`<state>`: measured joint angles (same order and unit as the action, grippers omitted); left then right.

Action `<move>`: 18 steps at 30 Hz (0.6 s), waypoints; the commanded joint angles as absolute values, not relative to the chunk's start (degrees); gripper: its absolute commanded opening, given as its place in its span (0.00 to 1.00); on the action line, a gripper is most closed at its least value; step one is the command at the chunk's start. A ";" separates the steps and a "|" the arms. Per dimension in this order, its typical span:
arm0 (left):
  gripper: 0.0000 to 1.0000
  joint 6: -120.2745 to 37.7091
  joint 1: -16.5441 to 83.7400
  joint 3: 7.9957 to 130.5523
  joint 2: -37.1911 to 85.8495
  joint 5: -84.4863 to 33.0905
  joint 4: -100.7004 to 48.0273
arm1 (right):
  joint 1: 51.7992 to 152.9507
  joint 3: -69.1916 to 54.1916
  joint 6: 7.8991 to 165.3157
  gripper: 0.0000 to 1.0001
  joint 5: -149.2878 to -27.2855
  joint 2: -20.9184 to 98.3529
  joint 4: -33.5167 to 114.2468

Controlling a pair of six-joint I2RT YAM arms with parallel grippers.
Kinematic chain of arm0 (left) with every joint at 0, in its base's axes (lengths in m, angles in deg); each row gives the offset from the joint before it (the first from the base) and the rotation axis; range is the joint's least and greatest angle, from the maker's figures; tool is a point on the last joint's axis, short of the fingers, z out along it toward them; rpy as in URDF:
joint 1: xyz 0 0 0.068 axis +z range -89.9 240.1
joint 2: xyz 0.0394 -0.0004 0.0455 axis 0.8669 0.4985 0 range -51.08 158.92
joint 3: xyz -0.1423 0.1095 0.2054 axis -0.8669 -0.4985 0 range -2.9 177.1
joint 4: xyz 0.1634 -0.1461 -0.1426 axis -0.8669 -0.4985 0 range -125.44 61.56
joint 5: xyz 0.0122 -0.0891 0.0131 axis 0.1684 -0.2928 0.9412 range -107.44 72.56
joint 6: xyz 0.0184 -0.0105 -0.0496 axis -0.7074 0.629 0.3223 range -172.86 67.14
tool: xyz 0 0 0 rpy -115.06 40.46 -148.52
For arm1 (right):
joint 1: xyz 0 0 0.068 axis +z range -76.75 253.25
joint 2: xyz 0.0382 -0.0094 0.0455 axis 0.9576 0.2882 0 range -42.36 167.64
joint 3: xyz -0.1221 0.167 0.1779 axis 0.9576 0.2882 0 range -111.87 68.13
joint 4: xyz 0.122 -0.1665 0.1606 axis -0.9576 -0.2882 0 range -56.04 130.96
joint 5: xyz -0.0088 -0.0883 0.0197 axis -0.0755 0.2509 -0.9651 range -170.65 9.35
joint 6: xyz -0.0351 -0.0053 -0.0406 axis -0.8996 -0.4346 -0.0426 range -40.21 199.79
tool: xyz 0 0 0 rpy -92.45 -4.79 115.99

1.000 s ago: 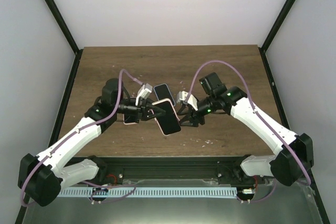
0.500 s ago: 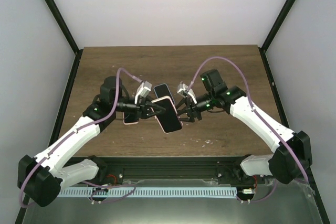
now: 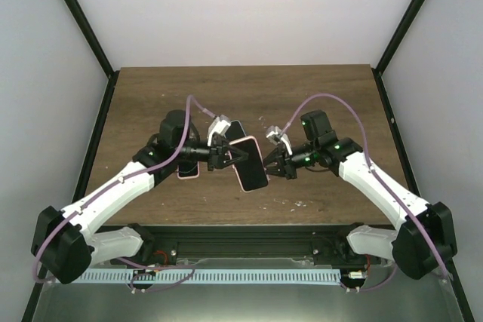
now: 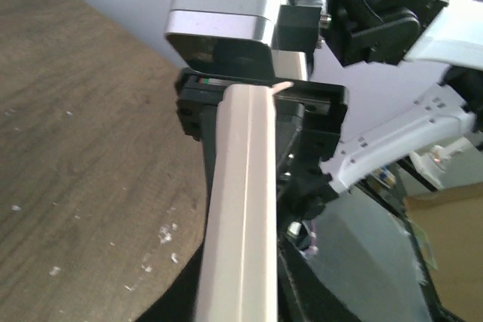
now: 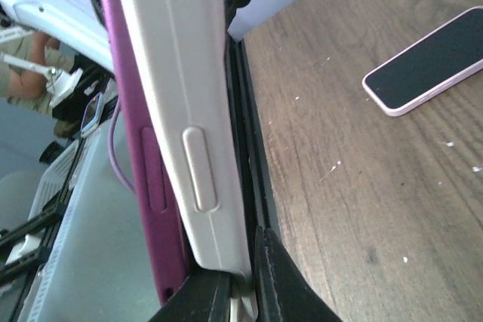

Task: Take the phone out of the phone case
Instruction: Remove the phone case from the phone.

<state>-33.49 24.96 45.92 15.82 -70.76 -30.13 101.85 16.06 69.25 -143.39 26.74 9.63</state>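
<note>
The phone (image 3: 251, 167), black screen up, sits in a pale pink phone case and hangs above the table between both grippers. On its left end my left gripper (image 3: 229, 154) is shut; the left wrist view shows the case's pale edge (image 4: 241, 209) running up from between the dark fingers (image 4: 238, 299). At the right end my right gripper (image 3: 272, 164) is shut on the case's corner (image 5: 241, 292). In the right wrist view the case's side (image 5: 189, 111) has a moulded button. A magenta edge (image 5: 139, 148) lies against it; I cannot tell whether it has parted from the case.
A second phone with a pink rim (image 3: 189, 170) lies flat on the wooden table (image 3: 317, 103), partly under my left arm. A dark phone (image 3: 237, 129) lies just behind the grippers. The right wrist view shows a pink-rimmed phone (image 5: 426, 73) flat on the wood.
My right gripper has closed on the held phone's right end. Both arms and the phone have shifted a little to the right.
</note>
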 commanded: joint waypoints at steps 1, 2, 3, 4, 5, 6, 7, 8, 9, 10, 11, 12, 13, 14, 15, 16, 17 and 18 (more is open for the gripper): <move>0.26 -28.79 24.86 48.19 17.80 -51.91 -28.48 | 97.86 17.83 76.72 0.01 -148.42 22.93 20.76; 0.32 -28.70 24.99 48.79 17.97 -49.42 -28.86 | 96.69 18.58 78.35 0.01 -147.92 22.80 20.88; 0.37 -28.65 25.02 49.58 18.17 -47.04 -29.51 | 95.43 19.29 79.46 0.01 -147.42 22.80 20.73; 0.42 -28.61 25.03 50.67 18.32 -45.07 -30.43 | 94.44 19.75 81.09 0.01 -146.19 22.80 20.17; 0.45 -28.84 25.15 51.95 18.62 -43.25 -31.40 | 93.54 20.13 83.15 0.01 -144.54 22.74 19.49; 0.49 -29.26 25.13 53.65 18.87 -41.43 -32.93 | 92.54 20.39 84.56 0.01 -143.06 22.43 18.52; 0.54 -29.71 25.11 55.26 19.07 -39.11 -34.36 | 91.71 20.33 85.75 0.01 -141.26 21.77 17.19; 0.56 -29.96 25.02 56.75 19.34 -36.91 -35.54 | 91.22 19.78 86.72 0.01 -139.12 21.54 15.36; 0.58 -30.08 24.86 58.06 19.61 -33.66 -37.07 | 91.06 19.40 87.49 0.01 -136.55 21.44 13.43; 0.58 -30.35 24.38 59.23 19.95 -30.32 -38.53 | 91.05 19.14 88.56 0.01 -134.28 21.45 11.77; 0.58 -30.81 23.53 59.82 20.20 -27.39 -39.22 | 91.01 19.14 89.85 0.01 -131.58 21.45 10.46; 0.58 -31.21 22.51 59.94 20.40 -24.52 -39.42 | 91.01 19.22 91.85 0.01 -128.33 21.43 9.21; 0.57 -31.69 20.49 59.63 20.52 -21.77 -39.32 | 90.96 19.18 93.55 0.01 -125.27 21.42 8.04; 0.56 -32.32 18.68 58.79 20.62 -19.00 -38.84 | 90.89 19.14 94.94 0.01 -121.70 21.53 6.94; 0.55 -33.01 16.79 58.15 20.74 -16.09 -38.25 | 90.78 19.05 96.39 0.01 -119.10 21.83 5.69; 0.54 -33.82 14.76 57.50 21.06 -12.45 -37.74 | 90.61 19.01 97.63 0.01 -116.66 22.20 4.67; 0.53 -34.52 12.89 57.07 21.39 -10.13 -37.26 | 90.24 19.19 98.43 0.01 -115.10 22.57 3.96; 0.52 -35.18 11.06 56.77 21.95 -8.09 -37.05 | 89.81 19.63 98.66 0.01 -114.42 22.97 3.88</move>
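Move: The cased phone is held in the air between both hands: its middle is about 4 cm to the left hand's right and 2 cm back, and some 4 cm to the right hand's left, level with it. On the table some 20 cm below the left hand, the blue-rimmed phone lies about 18 cm ahead, and the pink-rimmed phone about 12 cm ahead and 20 cm to its left. The left fingers open and let go of the phone's left edge. That hand pulls away forward about 10 cm, rising a little late on and turning nearly 40 degrees counter-clockwise. The right hand keeps its pinch on the opposite edge and carries the phone some 7 cm right, 6 cm forward and 5 cm down, swinging clockwise about 35 degrees and dipping its fingers. ##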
